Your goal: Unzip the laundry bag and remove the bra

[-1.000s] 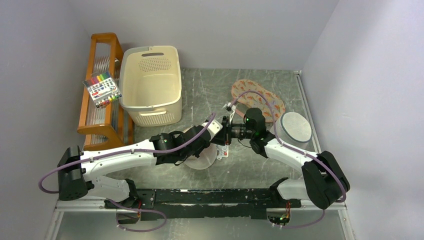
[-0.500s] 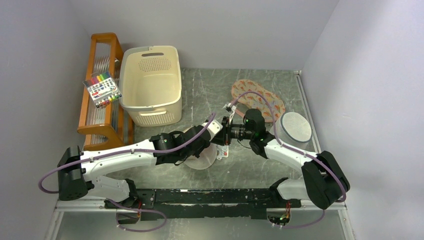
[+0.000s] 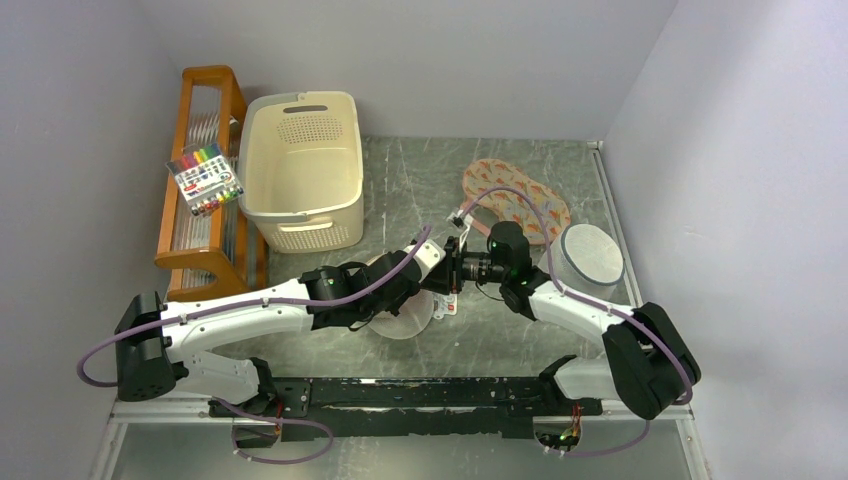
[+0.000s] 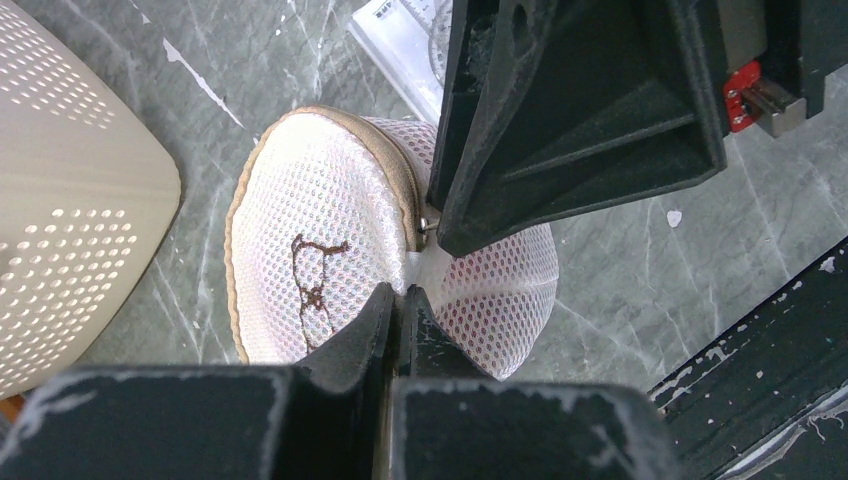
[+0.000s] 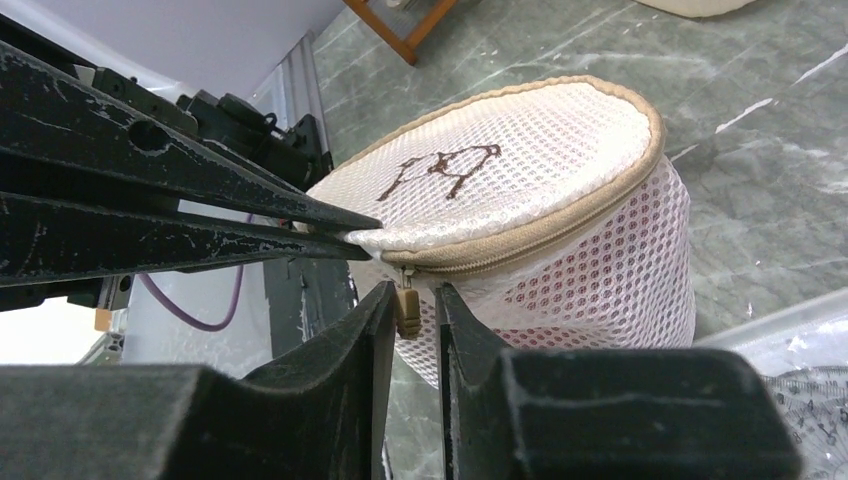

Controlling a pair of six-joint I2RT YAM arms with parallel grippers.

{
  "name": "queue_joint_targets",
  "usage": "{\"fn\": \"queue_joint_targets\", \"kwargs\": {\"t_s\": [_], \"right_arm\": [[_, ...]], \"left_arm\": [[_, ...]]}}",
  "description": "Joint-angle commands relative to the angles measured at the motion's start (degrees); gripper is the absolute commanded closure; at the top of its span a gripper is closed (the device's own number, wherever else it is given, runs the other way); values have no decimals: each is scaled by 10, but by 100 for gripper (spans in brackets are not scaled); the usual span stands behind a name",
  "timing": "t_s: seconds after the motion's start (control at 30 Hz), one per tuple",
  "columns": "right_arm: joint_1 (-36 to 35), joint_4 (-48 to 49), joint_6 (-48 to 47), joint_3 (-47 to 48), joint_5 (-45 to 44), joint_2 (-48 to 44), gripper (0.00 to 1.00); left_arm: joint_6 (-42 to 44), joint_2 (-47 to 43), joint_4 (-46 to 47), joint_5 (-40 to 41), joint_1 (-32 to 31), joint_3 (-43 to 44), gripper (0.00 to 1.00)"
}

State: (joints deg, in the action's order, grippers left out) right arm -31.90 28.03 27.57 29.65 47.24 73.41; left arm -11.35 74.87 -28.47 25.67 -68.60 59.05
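The laundry bag (image 5: 520, 165), a round cream mesh bag with a beige zip rim and a dark squiggle on its flat face, sits under both wrists (image 3: 405, 320). My left gripper (image 4: 405, 293) is shut, pinching the mesh at the bag's top edge beside the zip end; its fingers (image 5: 300, 225) show at the left of the right wrist view. My right gripper (image 5: 410, 292) stands narrowly open around the beige zip pull (image 5: 407, 312), which hangs between its fingers. The zip is closed. The bra is hidden; only a reddish tint shows through the side mesh.
A cream basket (image 3: 305, 170) and a wooden rack (image 3: 212, 80) holding a marker pack (image 3: 204, 180) stand at the back left. Patterned flat pieces (image 3: 520, 195) and a whiter drum-shaped mesh bag (image 3: 590, 255) lie at the right. A clear packet (image 4: 400, 30) lies beside the bag.
My right wrist has sunk slightly at the zip end. The left arm and the bag have stayed put.
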Motion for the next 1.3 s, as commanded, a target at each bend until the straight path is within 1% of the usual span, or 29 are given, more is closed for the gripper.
{"fn": "queue_joint_targets", "kwargs": {"t_s": [0.0,0.17,0.37,0.43,0.53,0.6,0.67,0.73,0.77,0.8,0.87,0.93,1.0,1.1,1.2,1.27], "right_arm": [[-2,15,1,-7,-13,-15,81],[-2,-16,-12,-1,-47,-30,88],[5,-63,-13,5,-133,-44,100],[14,-67,-7,8,-144,-40,100],[42,-54,23,5,-145,-29,100],[74,-41,50,2,-137,-13,100],[95,-21,72,2,-100,12,100],[99,11,73,5,-50,35,100],[97,29,76,5,-26,40,100],[95,54,84,1,-1,42,100],[91,95,97,-8,32,37,100],[82,104,95,-10,50,27,100],[73,99,87,-8,54,13,100],[59,93,84,-9,53,-1,100],[49,90,86,-11,46,-13,100],[47,92,91,-14,41,-21,100]], "left_arm": [[-5,-10,24,-13,0,2,93],[-7,-10,17,-10,0,3,93],[-11,-17,9,-4,0,0,93],[-14,-20,5,-1,0,-1,93],[-23,-23,-3,4,0,-2,93],[-31,-27,-10,10,0,-6,93],[-40,-31,-15,19,0,-10,93],[-52,-35,-23,26,0,-14,93],[-59,-37,-26,27,0,-14,90],[-65,-40,-28,25,0,-15,85],[-80,-48,-28,19,0,-15,69],[-112,-58,-25,6,1,-14,54],[-131,-68,-18,-17,3,-9,44],[-161,-77,-7,-43,8,7,37],[-177,-72,1,-61,12,25,35],[-188,-58,-10,-58,16,40,35]]}}
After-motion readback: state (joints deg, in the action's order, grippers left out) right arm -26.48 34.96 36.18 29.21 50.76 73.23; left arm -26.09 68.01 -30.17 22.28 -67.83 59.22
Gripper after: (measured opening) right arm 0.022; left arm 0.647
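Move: The zip pull of the laundry bag sits right at the right hand's slightly parted fingertips, about 1 cm to their left and level. The bag's middle is some 6 cm to that hand's left and 7 cm below; the ruler pack lies roughly 3 cm ahead, 2 cm right and 14 cm below. The left hand pinches fabric at the zip end, the pull about 2 cm ahead and 3 cm to its right. The right fingers close on the zip pull and draw it about 5.5 cm forward and 4 cm right, dipping and swinging some 15 degrees clockwise, then carry it partway back and up, still pinched, to end about 2 cm higher than at the start. The left hand first keeps its pinch on the fabric by the zip end, then opens wide to let go and rises about 3 cm, rolling some 15 degrees so that its left side drops. ##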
